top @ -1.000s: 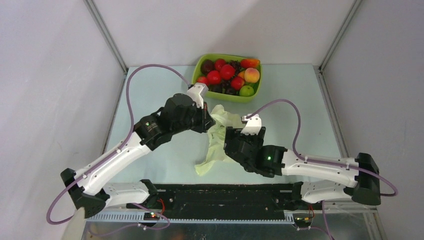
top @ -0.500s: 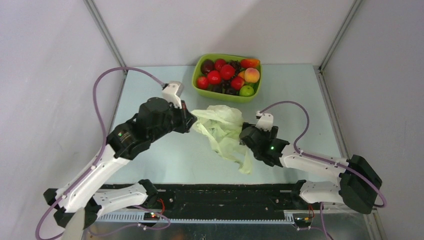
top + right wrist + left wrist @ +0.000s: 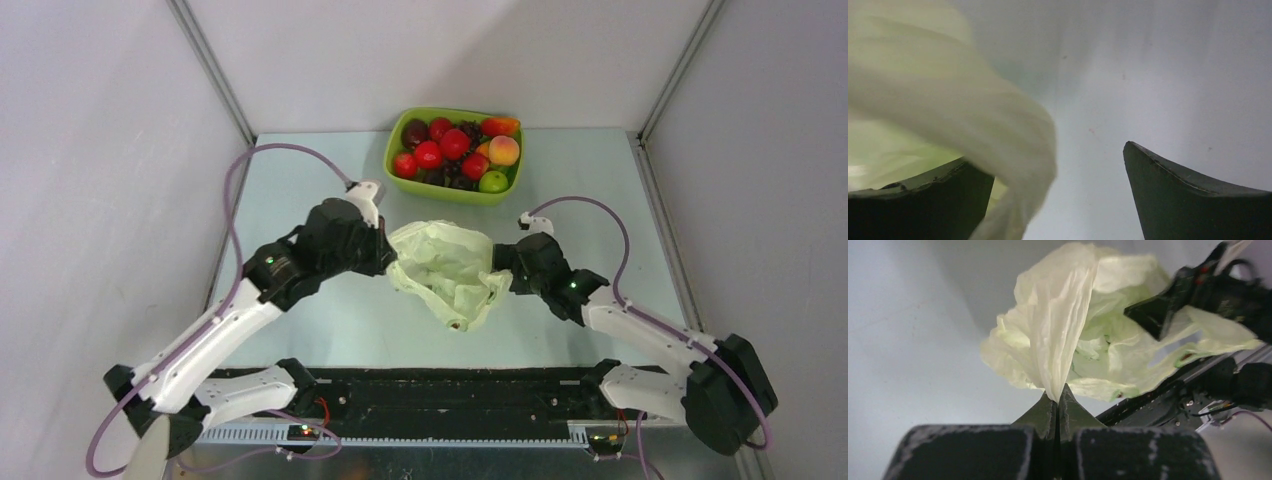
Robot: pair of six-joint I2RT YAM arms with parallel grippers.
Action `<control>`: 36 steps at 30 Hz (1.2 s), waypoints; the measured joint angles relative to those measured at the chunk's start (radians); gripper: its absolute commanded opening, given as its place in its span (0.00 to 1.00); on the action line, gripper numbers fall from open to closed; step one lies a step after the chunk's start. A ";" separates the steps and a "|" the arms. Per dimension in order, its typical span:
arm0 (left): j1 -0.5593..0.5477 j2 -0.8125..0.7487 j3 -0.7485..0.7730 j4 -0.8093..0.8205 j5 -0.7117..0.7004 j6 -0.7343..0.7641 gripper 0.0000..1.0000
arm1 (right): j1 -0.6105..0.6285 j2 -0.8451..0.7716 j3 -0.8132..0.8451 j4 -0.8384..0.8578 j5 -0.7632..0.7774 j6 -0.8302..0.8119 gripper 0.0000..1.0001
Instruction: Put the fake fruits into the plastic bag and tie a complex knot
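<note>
The pale yellow-green plastic bag (image 3: 445, 268) hangs spread between my two grippers at mid-table. My left gripper (image 3: 388, 258) is shut on the bag's left edge; the left wrist view shows a fold of film (image 3: 1063, 330) pinched at the fingertips (image 3: 1058, 390). My right gripper (image 3: 502, 272) is at the bag's right edge and stands open. A band of the bag (image 3: 963, 105) drapes over its left finger, while the right finger (image 3: 1188, 195) is bare. The fake fruits lie in the lime-green tray (image 3: 440, 195): red apples (image 3: 430, 153), peach (image 3: 504, 150), green apple (image 3: 492, 181), plum (image 3: 414, 132), grapes (image 3: 455, 178).
The tray stands at the back centre, just behind the bag. Grey walls close in the table on the left, right and back. A black rail (image 3: 450, 385) with the arm bases runs along the near edge. Purple cables loop above both arms.
The bag went from a limp crumpled strip to a wide spread shape. My right gripper moved right and back along it, and my left gripper swung left and then back in, keeping its hold.
</note>
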 measured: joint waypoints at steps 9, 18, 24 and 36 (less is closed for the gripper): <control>0.000 0.108 -0.060 0.031 0.089 0.006 0.00 | -0.002 -0.299 -0.002 -0.042 -0.122 0.079 0.99; 0.000 0.108 -0.060 0.072 0.124 0.006 0.00 | 0.018 -0.480 0.048 -0.044 -0.199 0.137 0.84; 0.000 0.112 -0.060 0.089 0.130 0.005 0.00 | 0.237 -0.472 0.088 -0.001 -0.130 0.142 0.74; 0.000 0.124 -0.060 0.098 0.147 0.005 0.00 | 0.600 -0.153 0.092 0.196 0.275 0.153 0.58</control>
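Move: The left fingers already pinch a corner of the plastic bag, whose open middle lies about 11 cm to their right, 3 cm ahead and 13 cm lower. From the wide-open right hand, with the bag's right rim draped over its left finger, that middle is about 13 cm left, 1 cm back and 4 cm higher; the pinched corner is some 23 cm left, 4 cm back and 17 cm above, and the fruit basket 12 cm left, 30 cm ahead, slightly lower. The right hand draws up out of the bag's right side by about 18 cm, rolling its left side up some 30 degrees, then swings left and back over the bag towards the pinched corner, sinking again at the end as its fingers close to a bit over half open. The left hand keeps its pinch, dips quickly by about 5 cm, then eases to the right. ##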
